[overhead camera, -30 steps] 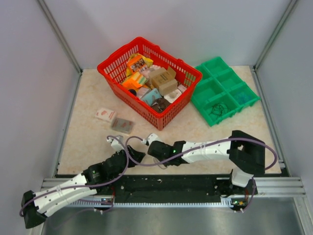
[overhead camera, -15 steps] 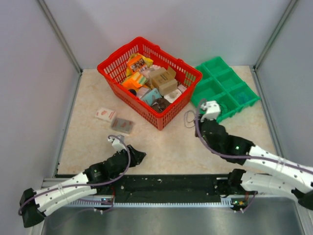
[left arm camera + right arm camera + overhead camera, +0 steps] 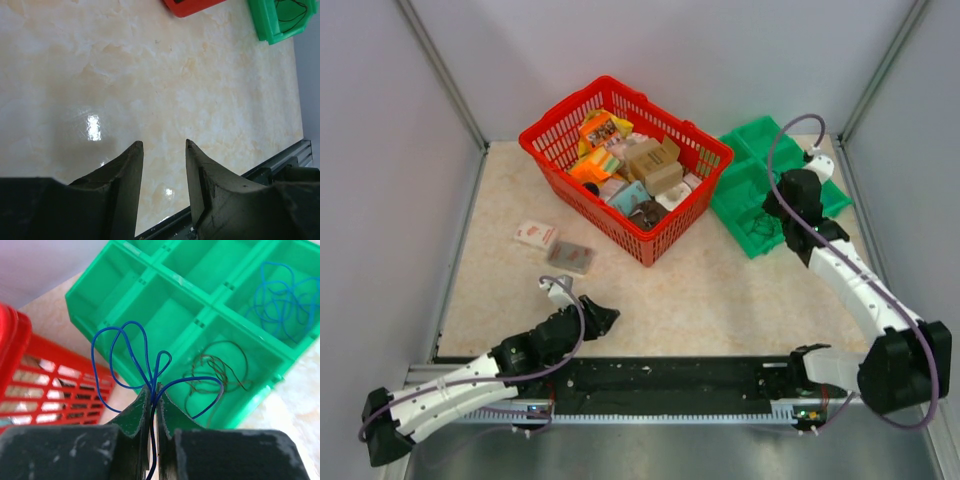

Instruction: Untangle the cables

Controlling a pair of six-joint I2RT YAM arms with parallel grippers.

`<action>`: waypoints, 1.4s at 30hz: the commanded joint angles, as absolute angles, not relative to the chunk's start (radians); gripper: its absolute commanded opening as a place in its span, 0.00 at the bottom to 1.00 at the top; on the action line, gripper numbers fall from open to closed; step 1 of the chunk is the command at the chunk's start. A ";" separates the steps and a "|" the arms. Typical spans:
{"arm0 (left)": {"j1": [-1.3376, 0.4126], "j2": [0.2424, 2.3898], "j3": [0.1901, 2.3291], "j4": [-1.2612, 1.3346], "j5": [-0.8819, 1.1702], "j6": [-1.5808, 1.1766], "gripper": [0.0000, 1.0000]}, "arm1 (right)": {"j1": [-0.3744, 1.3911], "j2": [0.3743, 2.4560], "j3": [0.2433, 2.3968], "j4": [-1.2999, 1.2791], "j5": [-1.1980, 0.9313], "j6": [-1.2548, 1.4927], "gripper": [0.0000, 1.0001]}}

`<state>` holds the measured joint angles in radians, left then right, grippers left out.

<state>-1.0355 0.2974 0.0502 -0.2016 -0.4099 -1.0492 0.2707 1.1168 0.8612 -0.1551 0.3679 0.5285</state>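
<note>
My right gripper (image 3: 154,387) is shut on a thin blue cable (image 3: 195,378), whose loops fan out above the fingertips. It hovers over the green divided tray (image 3: 150,285). One tray compartment holds a dark brownish cable (image 3: 210,363), and another holds a lighter blue cable (image 3: 280,295). From above, the right gripper (image 3: 775,208) sits over the tray (image 3: 750,175) at the back right. My left gripper (image 3: 162,145) is open with nothing between its fingers, low over the bare table near the front edge (image 3: 605,318).
A red basket (image 3: 545,135) full of small boxes stands at the back centre. Two small packets (image 3: 535,234) (image 3: 569,256) lie on the table left of the middle. White walls close in on both sides. A black rail runs along the front edge.
The right arm has swung from beside the left gripper at the front, across the table to the green tray at the back right. The left arm has barely moved.
</note>
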 commanded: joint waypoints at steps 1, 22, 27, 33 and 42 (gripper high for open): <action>-1.032 0.270 0.005 -0.163 -0.417 -1.042 0.44 | 0.222 1.297 1.089 -0.161 0.251 0.545 0.00; -1.032 0.216 -0.038 -0.183 -0.417 -1.043 0.44 | 0.215 1.908 1.614 -0.468 0.295 0.437 0.00; -1.034 0.219 -0.037 -0.187 -0.419 -1.048 0.44 | 0.212 1.966 1.646 -0.480 0.267 0.430 0.01; -1.032 0.224 -0.038 -0.181 -0.420 -1.048 0.44 | 0.207 1.968 1.644 -0.497 0.235 0.433 0.19; -1.034 0.244 -0.035 -0.173 -0.417 -1.045 0.44 | 0.206 1.824 1.649 -0.517 0.121 0.451 0.55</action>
<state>-1.0355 0.2295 0.0502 -0.2035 -0.4095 -1.0492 0.2131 1.9663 1.5978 -0.5190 0.1699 0.4408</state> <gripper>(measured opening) 0.440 0.548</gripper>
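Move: The right hand holds the blue cable bunch above the green tray. Its goal, the tray's empty middle compartment on the basket side, lies about 13 cm ahead, 3 cm left and 18 below. The brown cable's compartment is some 3 cm ahead and 1 cm right, the other blue cable's about 10 ahead and 15 right; the red basket's middle is roughly 30 left and 12 ahead. From the left hand, the goal compartment lies about 34 cm ahead, 32 right, slightly below. Still pinching the blue cable bunch, the right hand carries it quickly forward about 13 cm, nearly level, to the tray's middle compartment beside the basket. It then sinks some 11 cm there, the fingers tipping down by nearly 30 degrees, and at the bottom they open to about half, letting go of the cable. ##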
